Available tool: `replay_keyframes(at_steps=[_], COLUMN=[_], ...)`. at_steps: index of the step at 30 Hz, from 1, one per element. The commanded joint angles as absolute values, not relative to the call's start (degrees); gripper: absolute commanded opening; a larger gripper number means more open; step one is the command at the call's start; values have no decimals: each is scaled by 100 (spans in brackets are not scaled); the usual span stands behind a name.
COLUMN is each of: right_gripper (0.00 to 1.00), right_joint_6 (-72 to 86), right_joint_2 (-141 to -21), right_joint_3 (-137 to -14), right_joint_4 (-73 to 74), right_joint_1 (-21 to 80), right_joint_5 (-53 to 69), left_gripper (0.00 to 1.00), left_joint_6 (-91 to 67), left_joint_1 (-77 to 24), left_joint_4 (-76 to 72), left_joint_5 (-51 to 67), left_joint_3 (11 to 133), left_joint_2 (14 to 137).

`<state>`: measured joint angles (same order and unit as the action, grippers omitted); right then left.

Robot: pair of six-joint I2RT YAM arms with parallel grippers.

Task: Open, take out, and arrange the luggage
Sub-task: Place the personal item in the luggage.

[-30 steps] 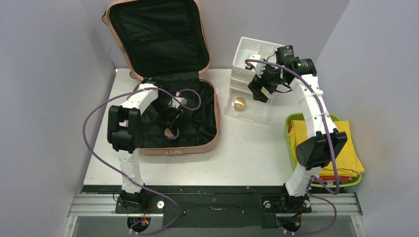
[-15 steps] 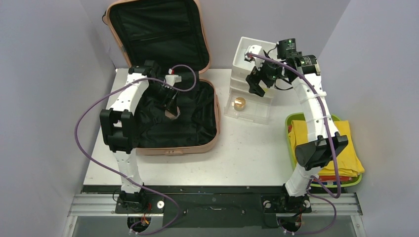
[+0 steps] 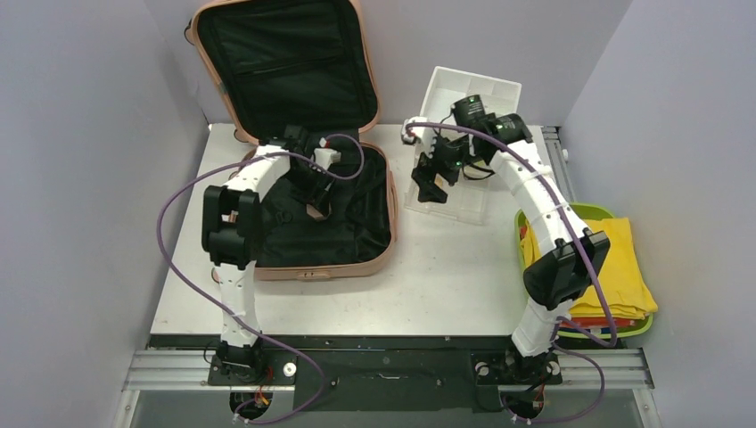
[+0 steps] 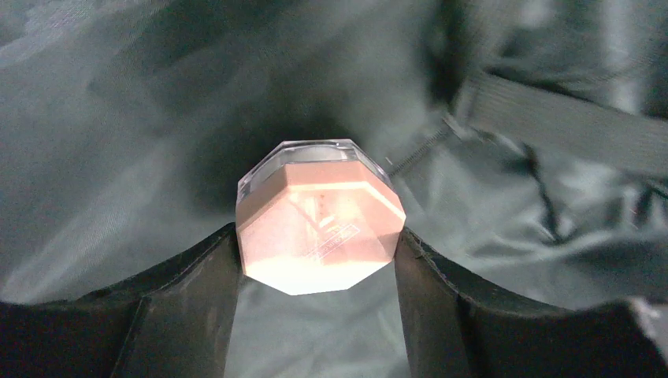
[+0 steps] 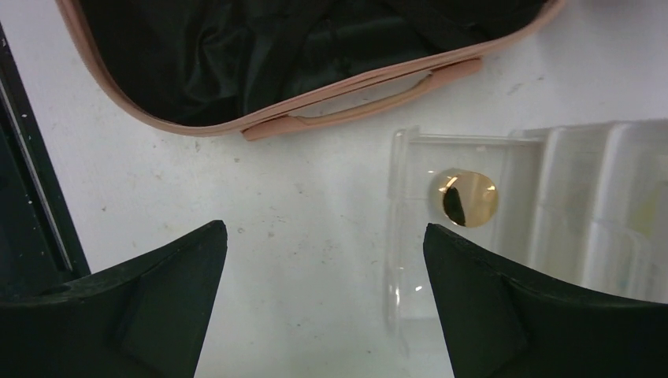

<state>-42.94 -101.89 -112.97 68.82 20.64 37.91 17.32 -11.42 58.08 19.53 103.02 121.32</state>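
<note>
The salmon-pink luggage (image 3: pixel 321 270) lies open on the left of the table, its lid (image 3: pixel 285 67) leaning on the back wall. My left gripper (image 3: pixel 314 207) hangs over the black lining (image 4: pixel 118 118), shut on a small pink octagonal jar (image 4: pixel 319 220) with a clear base. The jar is pinched on two opposite sides. My right gripper (image 3: pixel 428 183) is open and holds nothing. In the right wrist view the right gripper (image 5: pixel 323 230) hovers over bare table between the luggage handle (image 5: pixel 354 102) and a clear organizer.
A clear compartmented organizer (image 3: pixel 464 201) stands right of the luggage, with a gold round cap (image 5: pixel 463 198) in its near compartment. Behind it is a white tray (image 3: pixel 486 89). A lime-green tray (image 3: pixel 535 214) holding yellow cloth (image 3: pixel 624 276) sits at the right edge.
The left gripper has carried the jar up and toward the back of the luggage. The right gripper has swung left off the organizer toward the gap beside the luggage.
</note>
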Motion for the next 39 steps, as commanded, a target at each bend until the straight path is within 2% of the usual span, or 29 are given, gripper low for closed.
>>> replay_keyframes(at_steps=[1,4,5,6,9,15,19,26,33,39], right_gripper=[90,90,90,90,90,91,91,91,91,91], right_joint_6=[-3938,-3560,-3518,-3512,-3534,-3963,-3862,-3047,-1806,-935], right_joint_2=[-9845,-9583,-9529,-9455,-9415,-10051,-10953,-11934,-12919,-13641], right_joint_3=[-10718,-10272,-10207,-10091,-9956,-10424,-11191,-12025,-12480,-12717], right_joint_4=[5947,5236,5140,4952,4572,4457,4435,3770,2892,2304], right_joint_1=[2433,2543,2594,2628,2807,3212,3434,3794,4101,4357], right_joint_5=[3782,3755,3756,3737,3601,3354,3326,3072,2747,2180], left_gripper=[30,35,47,54,98,96,96,96,96,96], left_joint_6=[1375,1183,1139,1132,1129,942,692,378,476,556], left_joint_1=[-1244,-1262,-1293,-1330,-1379,-1173,-783,389,1660,2305], left_joint_4=[4671,4445,4411,4352,4228,4596,4565,4068,4398,4313], left_joint_5=[1396,1292,1292,1305,1376,2121,2697,3373,3914,4074], left_joint_3=[10299,10380,10371,10349,10199,10507,10321,9282,9111,8620], left_joint_2=[12663,12778,12770,12713,12577,12309,11751,10565,10062,9523])
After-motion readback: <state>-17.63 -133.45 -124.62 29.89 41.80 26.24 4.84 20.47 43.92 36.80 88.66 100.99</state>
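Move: The left hand already pinches the pink box above the luggage floor; the spot for it lies almost straight below, about 4 cm down, 1 cm ahead and 1 cm to the right. From this hand the strap buckle lies some 8 cm left, 1 cm back and 5 cm lower. For the open right hand the pink box is about 25 cm left, 3 cm ahead and 19 cm lower, while the gold jar sits roughly 8 cm ahead, 1 cm right and 23 cm below. The left hand lowers the pink box about 4 cm to the luggage floor, opens its fingers to let go, then rises and sweeps some 19 cm left, clear to the luggage's left rim, turning counter-clockwise about 35 degrees. Meanwhile the right hand, fingers staying open, leaves the front of the white drawers and travels some 24 cm left, also forward and about 12 cm down overall, in over the luggage to hover above the pink box without touching it. ##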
